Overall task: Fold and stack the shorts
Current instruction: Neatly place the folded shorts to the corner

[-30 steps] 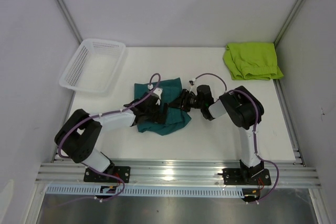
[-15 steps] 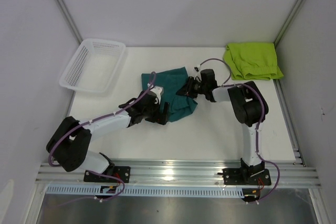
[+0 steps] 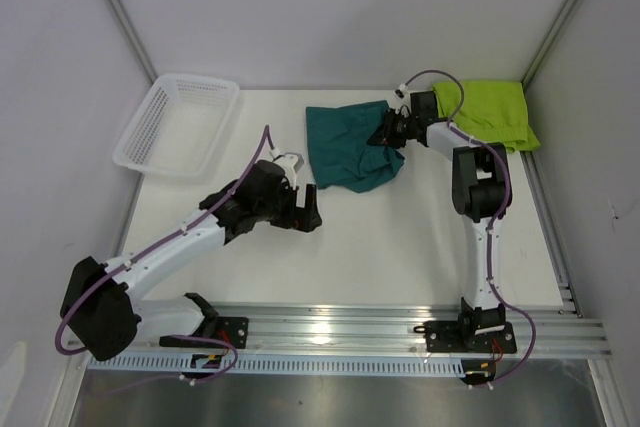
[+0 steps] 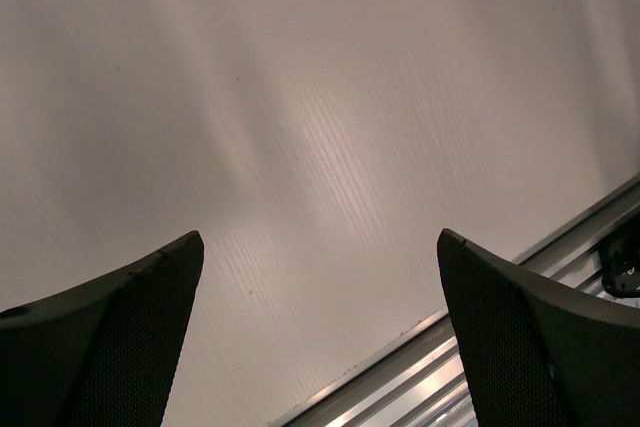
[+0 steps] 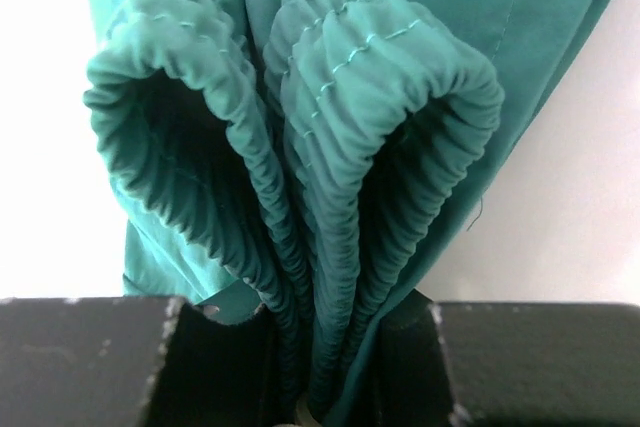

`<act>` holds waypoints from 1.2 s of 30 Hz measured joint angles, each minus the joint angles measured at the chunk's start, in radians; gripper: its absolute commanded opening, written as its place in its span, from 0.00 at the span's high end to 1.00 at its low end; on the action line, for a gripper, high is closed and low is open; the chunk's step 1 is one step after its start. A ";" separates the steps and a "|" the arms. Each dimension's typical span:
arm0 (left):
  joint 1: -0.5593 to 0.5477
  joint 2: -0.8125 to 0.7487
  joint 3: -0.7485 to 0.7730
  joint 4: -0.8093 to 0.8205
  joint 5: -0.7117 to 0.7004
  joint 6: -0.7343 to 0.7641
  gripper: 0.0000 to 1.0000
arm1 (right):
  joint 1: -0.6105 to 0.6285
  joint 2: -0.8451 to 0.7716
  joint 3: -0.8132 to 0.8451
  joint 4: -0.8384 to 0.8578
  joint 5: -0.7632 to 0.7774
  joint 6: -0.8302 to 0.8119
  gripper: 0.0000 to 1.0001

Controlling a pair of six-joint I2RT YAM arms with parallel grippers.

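The dark teal shorts (image 3: 345, 145) lie bunched at the back middle of the table. My right gripper (image 3: 385, 134) is shut on their right edge; in the right wrist view the gathered elastic waistband (image 5: 330, 177) is pinched between the black fingers (image 5: 500, 362). The lime green shorts (image 3: 482, 115) lie folded at the back right corner, just right of that gripper. My left gripper (image 3: 308, 211) hangs open over bare table, below and left of the teal shorts, with nothing between its fingers (image 4: 110, 337).
A white mesh basket (image 3: 178, 125) stands at the back left corner. The aluminium rail (image 3: 330, 327) runs along the table's near edge and shows in the left wrist view as the rail (image 4: 480, 347). White walls enclose the table.
My right gripper has dragged the teal shorts from the table's middle toward the back right, near the green shorts. My left arm has let the cloth slide away and pulled back slightly.
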 measured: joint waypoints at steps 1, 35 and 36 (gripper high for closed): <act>0.000 0.000 0.003 -0.011 0.000 0.000 0.01 | -0.009 0.011 0.027 -0.024 0.001 -0.016 0.99; 0.000 0.184 0.163 -0.120 0.018 0.003 0.01 | -0.390 0.280 0.763 -0.240 -0.187 0.064 0.98; 0.000 0.186 0.165 -0.122 0.018 0.003 0.01 | -0.398 0.282 0.763 -0.227 -0.193 0.082 0.98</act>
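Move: The right hand already pinches the gathered end of the folded teal shorts, whose middle lies about 9 cm to its left and 2 cm back. The green shorts it is heading for lie some 32 cm to its right and 9 cm ahead, about 3 cm lower; the table's far right corner is roughly 41 cm right and 20 cm ahead. From the left hand, empty and open, the green shorts lie about 38 cm ahead, 54 cm right and 12 cm below. To the right and forward, at first almost level, the right hand hauls the teal shorts towards the green shorts in the far right corner. It then swings mainly rightward while climbing, some 21 cm right in all and about 12 cm forward, turning roughly 15 degrees clockwise with the fingertips tipping up a little and the pinch kept. ##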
